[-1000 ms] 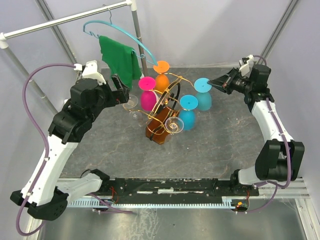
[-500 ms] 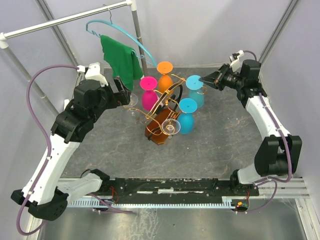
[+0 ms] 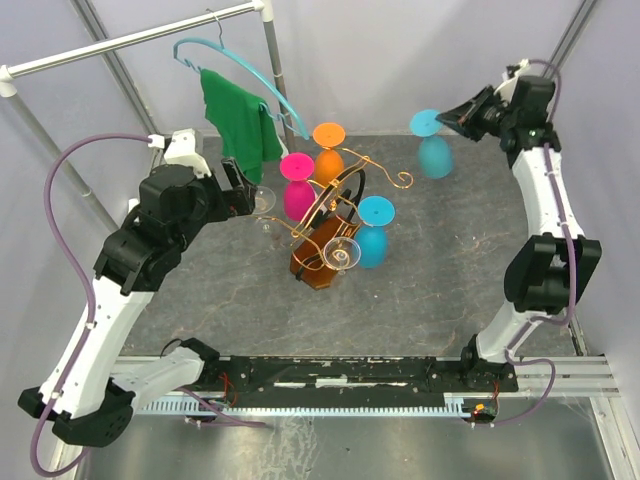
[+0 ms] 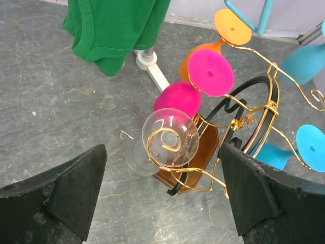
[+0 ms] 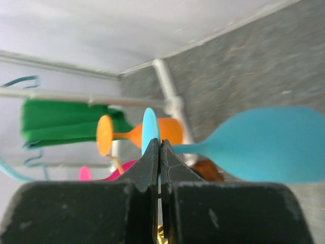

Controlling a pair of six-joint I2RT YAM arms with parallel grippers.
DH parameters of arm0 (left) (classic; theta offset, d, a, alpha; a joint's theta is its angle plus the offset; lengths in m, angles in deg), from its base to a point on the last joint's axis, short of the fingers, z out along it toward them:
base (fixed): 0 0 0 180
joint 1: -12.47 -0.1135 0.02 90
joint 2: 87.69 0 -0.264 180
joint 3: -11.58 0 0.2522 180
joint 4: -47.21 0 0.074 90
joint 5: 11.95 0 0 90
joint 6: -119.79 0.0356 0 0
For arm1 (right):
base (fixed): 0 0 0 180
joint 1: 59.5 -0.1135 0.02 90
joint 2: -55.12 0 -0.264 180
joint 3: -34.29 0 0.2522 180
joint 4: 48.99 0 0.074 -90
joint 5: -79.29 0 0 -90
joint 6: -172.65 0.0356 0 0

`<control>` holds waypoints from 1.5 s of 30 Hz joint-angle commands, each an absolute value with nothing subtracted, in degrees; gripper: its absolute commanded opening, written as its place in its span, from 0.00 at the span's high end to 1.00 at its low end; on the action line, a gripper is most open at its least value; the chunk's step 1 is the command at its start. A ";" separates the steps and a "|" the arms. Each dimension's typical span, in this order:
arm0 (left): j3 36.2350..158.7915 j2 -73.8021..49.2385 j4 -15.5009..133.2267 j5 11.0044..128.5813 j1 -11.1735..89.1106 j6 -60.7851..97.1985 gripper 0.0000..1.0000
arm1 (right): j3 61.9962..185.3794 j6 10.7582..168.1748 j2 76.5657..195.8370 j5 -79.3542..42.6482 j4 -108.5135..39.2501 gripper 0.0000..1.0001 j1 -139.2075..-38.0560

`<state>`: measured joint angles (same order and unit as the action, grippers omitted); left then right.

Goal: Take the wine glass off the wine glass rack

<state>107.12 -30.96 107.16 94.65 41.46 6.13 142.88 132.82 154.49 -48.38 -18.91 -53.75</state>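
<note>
The wine glass rack (image 3: 340, 195) is a gold curly-wire stand with a black loop and an amber base (image 3: 316, 264), standing mid-table. My right gripper (image 3: 458, 114) is shut on the foot disc of a blue wine glass (image 3: 433, 152). It holds the glass in the air, clear of the rack, at the far right. In the right wrist view the fingertips (image 5: 160, 145) pinch the disc's edge, and the blue bowl (image 5: 269, 145) sticks out to the right. My left gripper (image 3: 243, 186) is open beside a clear glass (image 4: 170, 137) that hangs on a scroll arm of the rack (image 4: 254, 109). The gripper (image 4: 162, 148) touches nothing.
Pink (image 3: 296, 195), orange (image 3: 327, 150), blue (image 3: 374, 235) and clear (image 3: 345, 252) glasses hang on the rack. A green cloth (image 3: 240, 120) on a blue hanger hangs from the grey rail (image 3: 130, 38) at back left. The rail's post foot (image 4: 147, 61) stands behind the rack.
My right gripper has carried the blue glass off the rack's right arm, up and back to the right. The left arm has barely shifted.
</note>
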 commanded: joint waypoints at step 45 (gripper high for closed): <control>100.24 -29.77 101.74 92.37 41.53 8.03 0.01 | 186.52 37.22 213.86 56.07 -30.41 1.00 -64.24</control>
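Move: The light-blue wine glass hangs bowl-down from the right fingers, its middle about 9 cm below them, 1 cm ahead and 2 cm left. The open table it is carried over lies some 12 cm ahead, 19 cm right and 30 cm below; the emptied hook is 9 cm back, 8 cm left, 5 cm below. From the left hand, the clear glass is about 5 cm ahead, 3 cm right and 14 cm below, with the pink glass 14 cm ahead, 12 cm right, 12 cm below. The light-blue glass, still pinched at its foot end by the right fingers, is carried away from the rack, first forward and right with a slight rise, then mainly down and right, some 20 cm each. The wrist rolls about 125 degrees, left side dropping, until the fingers point mostly right. The open left hand sinks about 5 cm towards the clear glass. ##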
